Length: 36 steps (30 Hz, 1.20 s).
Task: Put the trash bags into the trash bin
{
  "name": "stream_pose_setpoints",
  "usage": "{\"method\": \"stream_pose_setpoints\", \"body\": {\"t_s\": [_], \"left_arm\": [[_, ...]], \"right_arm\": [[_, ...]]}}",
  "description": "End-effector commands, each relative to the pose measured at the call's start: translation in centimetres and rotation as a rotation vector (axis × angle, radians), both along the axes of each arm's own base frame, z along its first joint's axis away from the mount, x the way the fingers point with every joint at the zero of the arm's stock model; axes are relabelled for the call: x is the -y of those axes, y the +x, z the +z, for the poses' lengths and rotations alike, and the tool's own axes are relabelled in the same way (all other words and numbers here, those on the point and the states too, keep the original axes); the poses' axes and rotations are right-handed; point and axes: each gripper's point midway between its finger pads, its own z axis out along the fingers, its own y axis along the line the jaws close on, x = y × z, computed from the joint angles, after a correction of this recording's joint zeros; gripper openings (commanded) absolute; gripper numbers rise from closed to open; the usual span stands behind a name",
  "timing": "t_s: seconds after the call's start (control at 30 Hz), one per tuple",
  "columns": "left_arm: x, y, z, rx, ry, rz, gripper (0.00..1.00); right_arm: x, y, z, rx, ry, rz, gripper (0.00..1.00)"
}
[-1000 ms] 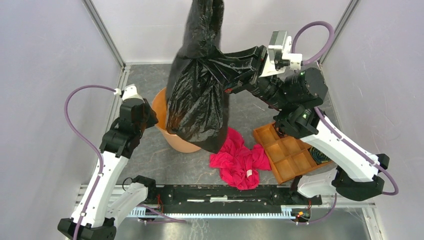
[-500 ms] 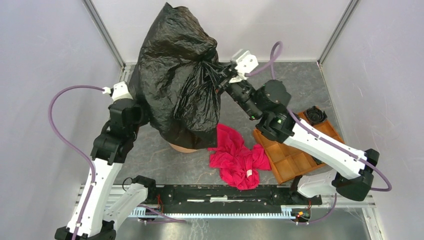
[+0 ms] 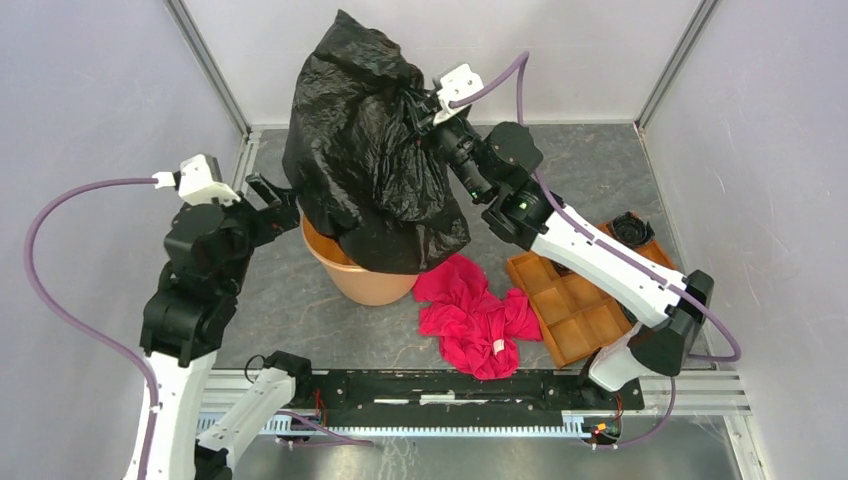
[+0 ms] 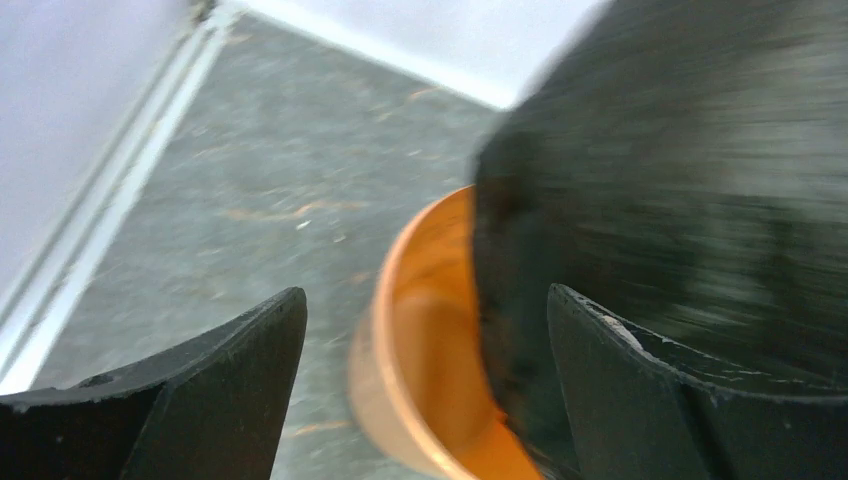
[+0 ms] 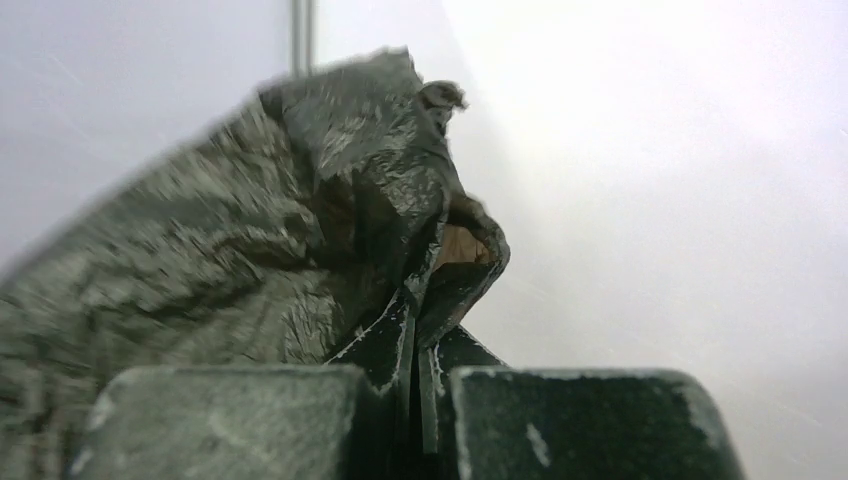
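The black trash bag (image 3: 365, 150) hangs bunched in the air over the orange-tan bin (image 3: 365, 280), its lower end draped over the bin's far and right rim. My right gripper (image 3: 418, 105) is shut on a fold at the bag's upper right. In the right wrist view the fingers (image 5: 560, 420) pinch the crinkled bag (image 5: 250, 260). My left gripper (image 3: 280, 195) is open and empty beside the bin's left rim. In the left wrist view the bin's rim (image 4: 385, 330) and the bag (image 4: 680, 200) lie beyond its spread fingers (image 4: 210, 400).
A red-pink cloth (image 3: 475, 315) lies on the floor right of the bin. An orange-brown compartment tray (image 3: 570, 305) sits further right with a black round part (image 3: 630, 230) at its far end. Enclosure walls and posts close in on three sides.
My right gripper has carried the bag up and to the left. My left arm has drawn back to the left, out from under the bag, and the bin's left rim now shows.
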Motion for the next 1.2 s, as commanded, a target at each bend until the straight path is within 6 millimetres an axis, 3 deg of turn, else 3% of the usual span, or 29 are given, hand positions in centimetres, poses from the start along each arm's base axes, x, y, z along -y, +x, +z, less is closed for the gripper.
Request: {"method": "stream_pose_setpoints", "body": {"t_s": [0.0,0.07,0.17,0.27,0.37,0.47,0.7,0.9,1.03,1.1,1.17], "left_arm": [[4.9,-1.9,7.7,0.251,-0.17,-0.276,0.94],[7.4,-3.4,10.4,0.37,-0.196,-0.443,0.94],[11.6,-5.1,11.6,0.436,-0.231,-0.717,0.96],[16.0,-5.1,9.7,0.363,-0.367,-0.966,0.95],[18.2,-4.5,6.7,0.258,-0.467,-1.075,0.94],[18.6,-4.8,4.9,0.242,-0.44,-1.096,0.95],[19.0,-8.7,2.1,0.247,-0.372,-1.231,0.92],[17.4,-11.7,1.9,0.346,-0.29,-1.222,1.0],[17.0,-10.1,1.0,0.303,-0.26,-1.148,1.0],[15.6,-8.2,0.0,0.246,-0.219,-1.011,1.0],[14.6,-8.1,0.6,0.276,-0.176,-0.951,0.99]], "right_arm": [[-1.5,-2.4,6.4,0.116,0.146,0.151,0.01],[-2.0,-2.6,7.3,0.12,0.172,0.184,0.01],[-2.5,-3.1,7.5,0.098,0.202,0.233,0.01],[-2.2,-4.1,6.7,0.061,0.249,0.281,0.01],[-1.7,-5.0,6.0,0.013,0.317,0.325,0.01],[-1.1,-5.1,5.7,-0.039,0.381,0.33,0.01],[-0.2,-5.8,7.3,-0.16,0.619,0.416,0.01],[1.2,-6.4,7.4,-0.288,0.832,0.475,0.01],[1.3,-6.9,7.6,-0.37,0.946,0.546,0.01],[1.1,-7.8,8.5,-0.374,0.975,0.623,0.01],[1.0,-9.0,9.6,-0.373,0.974,0.693,0.01]]}}
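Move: The left hand, open and empty, has the trash bag's bunched body about 18 cm to its right and 7 cm ahead, near its own height. The trash bin's middle is some 15 cm to that hand's right, 3 cm back and 24 cm below. From the right hand, which already pinches the bag high up, the bin is about 10 cm left, 14 cm back and 37 cm below; the red cloth lies roughly 11 cm right, 22 cm back and 49 cm below. Swinging right in an arc that climbs about 10 cm and sinks again, then drawing back, the open left hand travels from the bin's left side to its near side, below the hanging bag, and turns clockwise by about 65 degrees. The right hand keeps its pinch on the bag, lifts and draws back gently, and rolls its left side up with some counter-clockwise turn. ##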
